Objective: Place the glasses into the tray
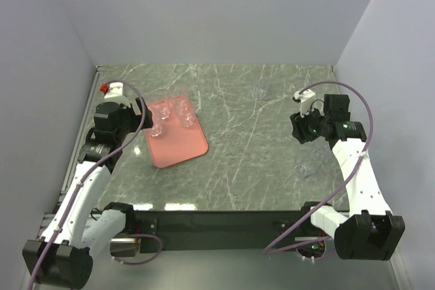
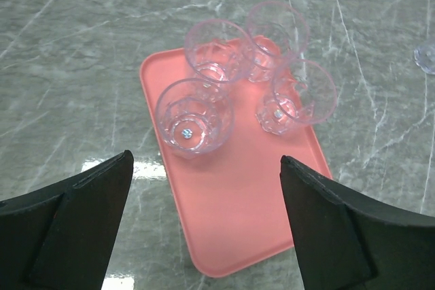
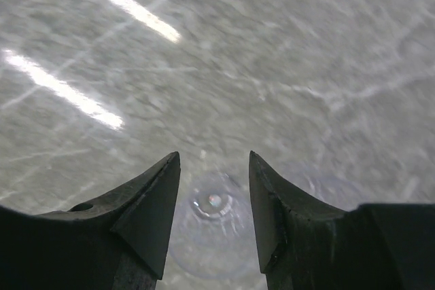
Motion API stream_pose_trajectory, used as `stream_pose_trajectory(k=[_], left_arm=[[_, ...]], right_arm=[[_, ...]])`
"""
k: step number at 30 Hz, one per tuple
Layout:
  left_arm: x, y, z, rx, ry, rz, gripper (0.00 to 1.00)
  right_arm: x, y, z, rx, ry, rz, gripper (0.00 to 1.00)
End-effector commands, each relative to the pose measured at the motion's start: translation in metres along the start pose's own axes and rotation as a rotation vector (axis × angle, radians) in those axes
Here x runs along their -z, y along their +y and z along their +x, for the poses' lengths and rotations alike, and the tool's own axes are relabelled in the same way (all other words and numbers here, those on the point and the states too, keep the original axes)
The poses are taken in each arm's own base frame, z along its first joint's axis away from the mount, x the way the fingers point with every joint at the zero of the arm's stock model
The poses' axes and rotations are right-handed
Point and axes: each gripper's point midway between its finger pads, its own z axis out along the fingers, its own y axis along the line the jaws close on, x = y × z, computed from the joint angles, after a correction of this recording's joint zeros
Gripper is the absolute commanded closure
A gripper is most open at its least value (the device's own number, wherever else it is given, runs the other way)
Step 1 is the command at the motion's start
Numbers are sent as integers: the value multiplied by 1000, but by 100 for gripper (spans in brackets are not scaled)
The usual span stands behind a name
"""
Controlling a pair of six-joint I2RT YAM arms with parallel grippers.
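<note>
The salmon-pink tray (image 1: 180, 149) lies on the left of the marble table. Several clear glasses (image 1: 182, 108) stand upright on its far half. In the left wrist view the same glasses (image 2: 195, 117) cluster at the tray's (image 2: 231, 215) far end. My left gripper (image 1: 141, 119) (image 2: 206, 157) hangs wide open and empty by the tray's left edge. My right gripper (image 1: 299, 129) (image 3: 214, 154) is half open. A blurred glass (image 3: 214, 203) shows between and beyond its fingers. They do not touch it. Two glasses (image 1: 306, 165) stand close together near that arm.
One more glass (image 1: 258, 91) (image 2: 427, 58) stands alone at the far middle of the table. Pale walls close in the table on the left, back and right. The black arm bases line the near edge.
</note>
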Motion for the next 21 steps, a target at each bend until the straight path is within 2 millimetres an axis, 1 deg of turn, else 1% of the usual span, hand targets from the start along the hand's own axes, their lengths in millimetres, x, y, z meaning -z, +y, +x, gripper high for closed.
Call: stream_pose_trajectory(k=[1, 3, 7, 10, 11, 14, 18, 21], left_arm=[[8, 3, -20, 35, -85, -27, 5], [10, 2, -19, 46, -96, -19, 5], [18, 1, -26, 61, -132, -14, 5], [19, 3, -28, 67, -136, -24, 5], [19, 2, -27, 65, -134, -22, 5], [18, -1, -26, 66, -130, -13, 5], [19, -4, -25, 64, -128, 2, 5], [20, -2, -27, 64, -135, -9, 5]], right_arm=[[22, -31, 9, -63, 74, 180, 48], [22, -40, 11, -114, 76, 228, 48], [18, -57, 26, -260, 107, 298, 48], [16, -71, 34, -330, 112, 366, 48], [21, -82, 40, -367, 111, 407, 48], [31, -100, 52, -431, 108, 467, 49], [35, -114, 68, -465, 126, 506, 49], [34, -118, 80, -468, 145, 491, 49]])
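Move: The right-hand glass of the pair near the right hand stands about 11 cm to that hand's right, some 5 cm back and 12 cm below. Its partner glass is about 5 cm to the hand's right and 9 cm back; a lone glass stands roughly 23 cm ahead and 11 cm left, both at that same lower level. From the left hand, the right-hand glass lies some 68 cm right, 7 cm back and 16 cm below. Towards the right-hand glass of the pair, the right hand swings about 14 cm to its right, sinking only slightly, and turns clockwise by some 40 degrees so the half-open fingers face nearly forward and down. It touches nothing yet. The left hand, empty and wide open, eases a little up and back from the tray. ##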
